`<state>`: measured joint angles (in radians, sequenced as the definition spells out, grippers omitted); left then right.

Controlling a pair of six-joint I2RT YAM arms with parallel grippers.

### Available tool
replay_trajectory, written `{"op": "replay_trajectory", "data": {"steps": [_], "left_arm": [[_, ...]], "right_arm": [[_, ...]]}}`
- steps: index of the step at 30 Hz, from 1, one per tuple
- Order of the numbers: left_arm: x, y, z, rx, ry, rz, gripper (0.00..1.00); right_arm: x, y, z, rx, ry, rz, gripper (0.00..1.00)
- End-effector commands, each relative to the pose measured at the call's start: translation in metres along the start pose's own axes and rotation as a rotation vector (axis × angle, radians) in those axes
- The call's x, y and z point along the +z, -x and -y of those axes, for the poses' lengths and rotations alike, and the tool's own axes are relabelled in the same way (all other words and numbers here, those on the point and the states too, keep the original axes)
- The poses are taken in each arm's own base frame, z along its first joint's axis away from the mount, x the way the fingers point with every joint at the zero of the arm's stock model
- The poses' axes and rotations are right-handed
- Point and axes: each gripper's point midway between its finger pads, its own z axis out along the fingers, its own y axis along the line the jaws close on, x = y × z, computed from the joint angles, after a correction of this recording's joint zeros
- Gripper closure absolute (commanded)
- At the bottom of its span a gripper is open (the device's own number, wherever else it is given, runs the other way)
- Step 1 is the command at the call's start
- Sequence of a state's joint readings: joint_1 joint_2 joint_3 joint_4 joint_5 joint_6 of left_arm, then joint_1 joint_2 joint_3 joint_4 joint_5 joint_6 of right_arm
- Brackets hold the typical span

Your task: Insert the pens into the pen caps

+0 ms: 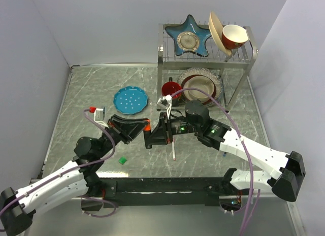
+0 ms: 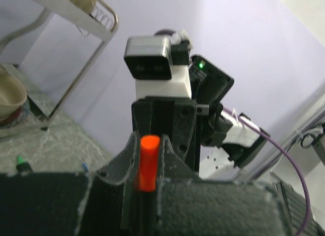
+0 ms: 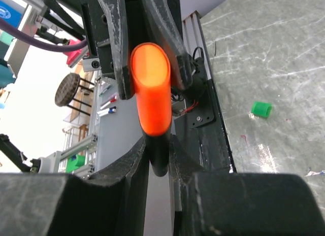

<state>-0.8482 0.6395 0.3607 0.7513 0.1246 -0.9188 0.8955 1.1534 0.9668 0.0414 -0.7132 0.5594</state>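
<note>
An orange pen cap [image 2: 149, 162] is pinched in my left gripper [image 2: 149, 144], which is shut on it. My right gripper [image 3: 159, 144] is shut on a stubby black-bodied marker [image 3: 160, 157]. The orange cap [image 3: 150, 94] sits end to end against the marker's black body. The two grippers meet tip to tip above the table's middle, left gripper [image 1: 144, 128] and right gripper [image 1: 154, 134]. A green cap [image 1: 122, 160] lies loose on the table, also in the right wrist view [image 3: 261, 109]. A thin white pen [image 1: 173, 147] lies under the right arm.
A blue plate [image 1: 130, 100] lies at the back left of centre. A dish rack [image 1: 203, 48] with plates, bowls and a red mug [image 1: 171, 89] stands at the back right.
</note>
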Motion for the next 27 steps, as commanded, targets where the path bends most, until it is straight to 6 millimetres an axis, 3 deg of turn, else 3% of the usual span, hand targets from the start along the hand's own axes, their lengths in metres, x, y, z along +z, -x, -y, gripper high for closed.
{"op": "replay_trajectory", "data": {"steps": [1,11,12,14,16,17,18,20,21,22,24,25,27], "left_arm": [[-0.074,-0.130,-0.021,-0.114,0.043,-0.599,0.99],[-0.078,-0.133,-0.006,-0.167,-0.052,-0.593,0.99],[-0.078,-0.134,-0.012,-0.157,-0.014,-0.598,0.99],[-0.067,-0.120,-0.011,-0.126,0.033,-0.559,0.99],[-0.061,-0.111,-0.030,-0.092,0.166,-0.519,0.99],[-0.050,-0.096,-0.025,-0.050,0.176,-0.483,0.99],[-0.049,-0.094,-0.044,-0.023,0.281,-0.475,0.99],[-0.035,-0.076,-0.044,0.033,0.323,-0.434,0.99],[-0.031,-0.072,-0.052,0.046,0.363,-0.424,0.99],[-0.023,-0.063,-0.050,0.057,0.372,-0.403,0.99],[-0.017,-0.055,-0.061,0.065,0.409,-0.389,0.99],[-0.011,-0.050,-0.056,0.066,0.390,-0.379,0.99],[-0.007,-0.047,-0.069,0.082,0.419,-0.379,0.99]], "right_arm": [[-0.073,0.190,-0.059,-0.361,-0.037,0.716,1.00],[-0.075,0.192,-0.070,-0.402,0.011,0.716,1.00],[-0.074,0.191,-0.069,-0.402,0.008,0.707,1.00],[-0.069,0.185,-0.069,-0.390,0.023,0.670,1.00],[-0.060,0.167,-0.056,-0.353,0.027,0.610,1.00],[-0.059,0.160,-0.051,-0.325,0.021,0.593,1.00],[-0.054,0.142,-0.036,-0.286,0.002,0.555,1.00],[-0.054,0.120,-0.026,-0.255,-0.009,0.509,0.96],[-0.051,0.097,-0.007,-0.210,-0.042,0.471,0.89],[-0.056,0.088,-0.007,-0.203,-0.046,0.467,0.73],[-0.055,0.049,0.019,-0.133,-0.108,0.394,0.60],[-0.063,0.041,0.018,-0.134,-0.123,0.396,0.51],[-0.069,0.008,0.041,-0.073,-0.195,0.359,0.45]]}}
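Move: The right gripper is shut on the marker's black barrel; the marker's orange end, which the left fingers pinch, sits about 3 cm ahead of the right hand, 1 cm left and 4 cm above. From the left hand the black barrel lies some 3 cm back, 1 cm right and 4 cm below. On the table, roughly 28 cm below the right hand, the green cap lies about 19 cm left and 2 cm ahead, the white pen 11 cm right and 8 cm ahead. Keep the left fingers shut on the orange end and hold both hands nearly still together at first. Then open the right fingers off the black barrel and draw that gripper about 4 cm right and 2 cm forward, away from the marker. Meanwhile lift the left hand slightly, then dip it forward and right, rolling its left side up some 15 degrees. ##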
